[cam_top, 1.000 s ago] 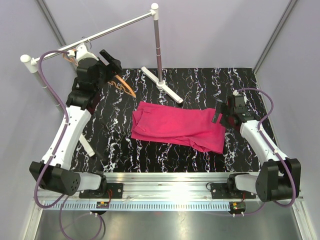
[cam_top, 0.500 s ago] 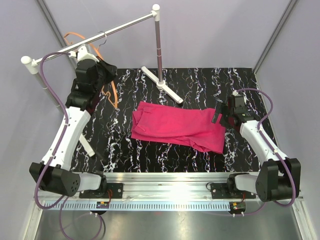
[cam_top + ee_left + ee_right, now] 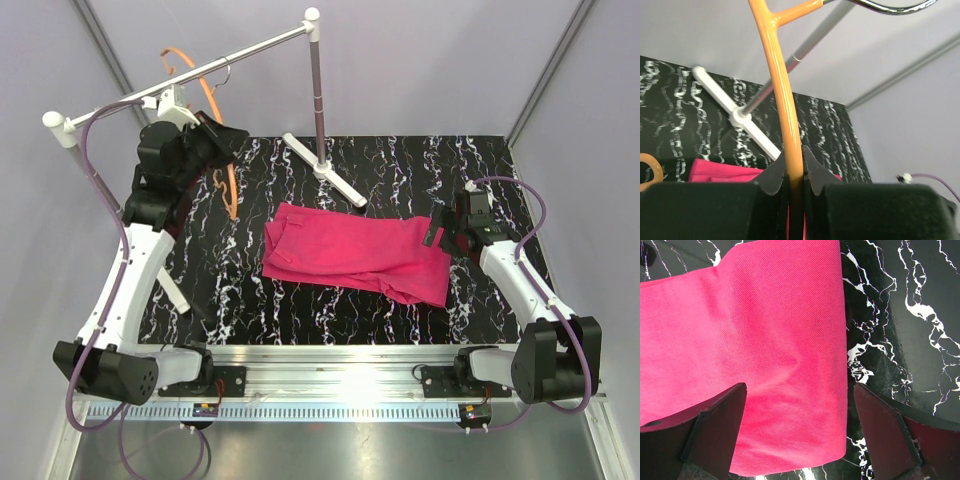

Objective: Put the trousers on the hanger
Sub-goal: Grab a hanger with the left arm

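Observation:
The magenta trousers (image 3: 355, 255) lie flat, folded, in the middle of the black marble table. The thin orange hanger (image 3: 229, 185) hangs tilted by its wire hook from the silver rail (image 3: 250, 48) at the back left. My left gripper (image 3: 224, 136) is shut on one of its curved arms. The left wrist view shows the orange arm (image 3: 782, 100) pinched between my jaws (image 3: 794, 175), with the trousers (image 3: 720, 171) beyond. My right gripper (image 3: 437, 228) hovers open over the trousers' right end (image 3: 765, 340); its fingers (image 3: 715, 425) straddle the cloth edge, gripper (image 3: 800, 430) holding nothing.
The rail's upright post (image 3: 316, 90) stands on a white cross foot (image 3: 325, 170) at the back of the table, just behind the trousers. A second white foot (image 3: 172, 290) lies on the left side. Grey walls close in the sides and the back.
My left gripper has shut on the hanger and raised it; the hanger has swung up at the rail and shifted right. The right arm and the trousers have not moved.

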Controlling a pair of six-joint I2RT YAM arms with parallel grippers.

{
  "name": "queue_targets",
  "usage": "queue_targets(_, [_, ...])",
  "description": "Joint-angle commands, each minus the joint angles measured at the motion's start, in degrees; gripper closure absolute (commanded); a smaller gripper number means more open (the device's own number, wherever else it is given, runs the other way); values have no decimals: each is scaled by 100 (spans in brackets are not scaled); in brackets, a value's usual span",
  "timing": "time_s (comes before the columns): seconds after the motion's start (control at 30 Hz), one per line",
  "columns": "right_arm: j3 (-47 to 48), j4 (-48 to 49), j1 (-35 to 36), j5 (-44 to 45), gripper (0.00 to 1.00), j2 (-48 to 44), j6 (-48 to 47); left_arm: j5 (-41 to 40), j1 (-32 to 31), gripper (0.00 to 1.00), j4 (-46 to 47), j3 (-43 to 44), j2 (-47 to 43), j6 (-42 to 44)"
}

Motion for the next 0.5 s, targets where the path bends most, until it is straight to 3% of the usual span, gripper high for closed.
queue_targets(0.0, [61,26,-5,59,4,-60,-28,1041,65,100,916,226,-3,-67])
queue_targets(0.37, [122,-176,-48,323,4,124,122,3159,57,100,3507,-1153,-109,-1332])
queue_targets(0.47, [131,-255,-153,385,2,230,192,3354,57,100,4141,-1540,-135,-1771])
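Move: My left hand already grips the orange hanger near its hook, high over the table. The trousers' middle lies about 22 cm to its right, 10 cm back and some 40 cm below. The clothes rail crosses roughly 3 cm ahead of the hand, some 20 cm above, and the rack's right upright stands about 15 cm right and 10 cm ahead. From my idle right hand, the trousers' middle is about 20 cm left, 3 cm back and 10 cm down. Keeping the hanger pinched in my shut fingers, I swing my left hand about 6 cm to the right and some 3 cm back, staying level, away from the rail and towards the space above the trousers. As it travels I turn the wrist roughly 25 degrees clockwise, its left side dipping a little. ##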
